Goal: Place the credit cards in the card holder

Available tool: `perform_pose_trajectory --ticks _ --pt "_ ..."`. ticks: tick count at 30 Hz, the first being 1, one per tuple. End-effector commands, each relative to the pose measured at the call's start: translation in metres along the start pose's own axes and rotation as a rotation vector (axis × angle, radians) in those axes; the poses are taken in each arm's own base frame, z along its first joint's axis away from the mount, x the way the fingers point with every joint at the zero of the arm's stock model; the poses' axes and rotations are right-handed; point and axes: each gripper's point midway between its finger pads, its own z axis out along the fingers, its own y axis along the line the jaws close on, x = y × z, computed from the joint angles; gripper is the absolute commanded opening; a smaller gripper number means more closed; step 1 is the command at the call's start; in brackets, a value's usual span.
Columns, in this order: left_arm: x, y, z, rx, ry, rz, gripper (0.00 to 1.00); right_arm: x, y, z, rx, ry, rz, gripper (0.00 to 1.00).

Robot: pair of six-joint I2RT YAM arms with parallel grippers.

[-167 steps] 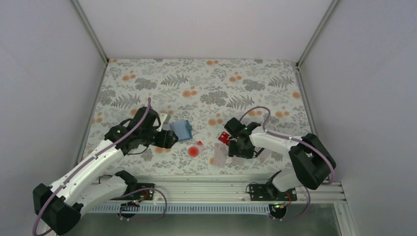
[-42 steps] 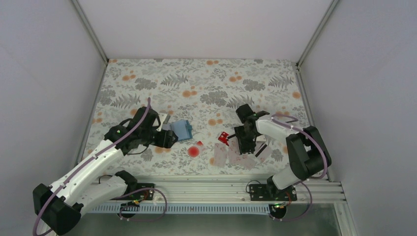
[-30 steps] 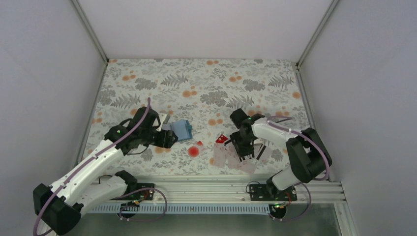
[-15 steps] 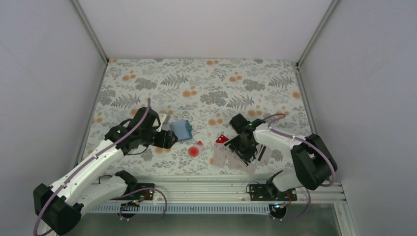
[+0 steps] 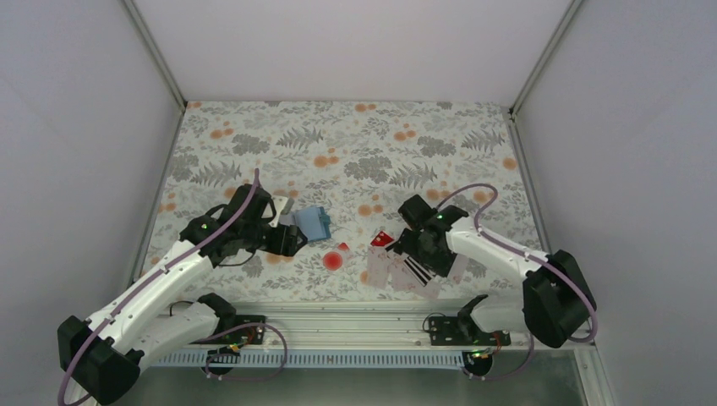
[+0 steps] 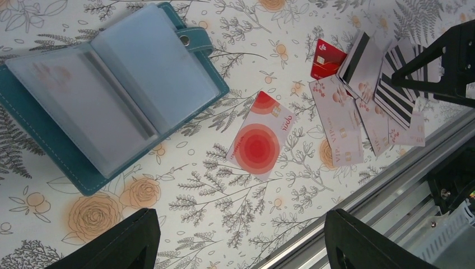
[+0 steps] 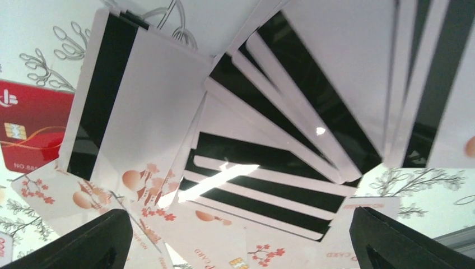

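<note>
The card holder is a blue wallet lying open on the flowered table, its clear sleeves up and its snap tab at the right side. The left gripper hovers just beside it, open, with nothing between the fingers. Several credit cards lie fanned in a loose pile, pale with black stripes. A red card lies at the pile's edge, and a pale card with a red disc lies alone. The right gripper stands open close over the pile, holding nothing.
A metal rail runs along the table's near edge, right by the card pile. White walls close in the table on three sides. The right arm's cable loops over the cloth behind the pile.
The right arm's elbow swung outward to the right and its wrist turned over the card pile, and its jaws stand wider. The left arm and the card holder stayed put.
</note>
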Motion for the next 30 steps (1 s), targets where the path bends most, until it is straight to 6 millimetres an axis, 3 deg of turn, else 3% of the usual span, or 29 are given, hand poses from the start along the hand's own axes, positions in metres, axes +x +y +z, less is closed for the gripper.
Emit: perform_pose_trajectory --ticks 1,9,13,18,21,25,30 --pt "0.000 -0.005 0.001 0.038 -0.002 0.024 0.74 -0.023 -0.013 -0.013 0.044 -0.116 0.050 0.99" --pt "-0.001 -0.008 -0.001 0.058 -0.010 0.034 0.74 -0.071 -0.046 -0.022 -0.010 -0.229 0.231 0.99" --pt "-0.003 -0.008 -0.004 0.064 -0.022 0.036 0.74 -0.072 -0.074 -0.006 -0.009 -0.163 0.382 0.99" --pt "-0.006 -0.007 -0.008 0.059 -0.047 0.031 0.74 -0.076 -0.106 -0.004 0.037 -0.160 0.520 0.99" --pt "-0.008 -0.004 -0.012 0.046 -0.065 0.023 0.74 -0.077 -0.109 0.004 0.002 -0.140 0.561 0.99" --pt "-0.010 -0.002 -0.013 0.038 -0.073 0.016 0.74 -0.073 -0.095 0.024 -0.084 -0.088 0.552 0.98" --pt "-0.012 0.002 -0.015 0.023 -0.090 0.005 0.74 -0.060 -0.098 0.038 -0.061 -0.031 0.489 0.96"
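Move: The striped white card at the right end of the fan lies about 12 cm to the right of my right hand, 1 cm ahead and 4 below. Also 4 cm below are the double-striped card, almost under my fingers, the middle striped cards 5 cm right and 2 ahead, and the left striped card 4 cm left and 5 ahead. From my left hand the right-end card is roughly 43 cm right, about level, some 14 below. With the fingers staying wide open and empty, I swing my right hand about 12 cm to the right over the fan, first arcing up and a few centimetres forward, then back and down some 5 cm towards the right-end striped card, turning the wrist about 30 degrees clockwise. At the end my fingertips come low around that card, but contact can't be seen. ##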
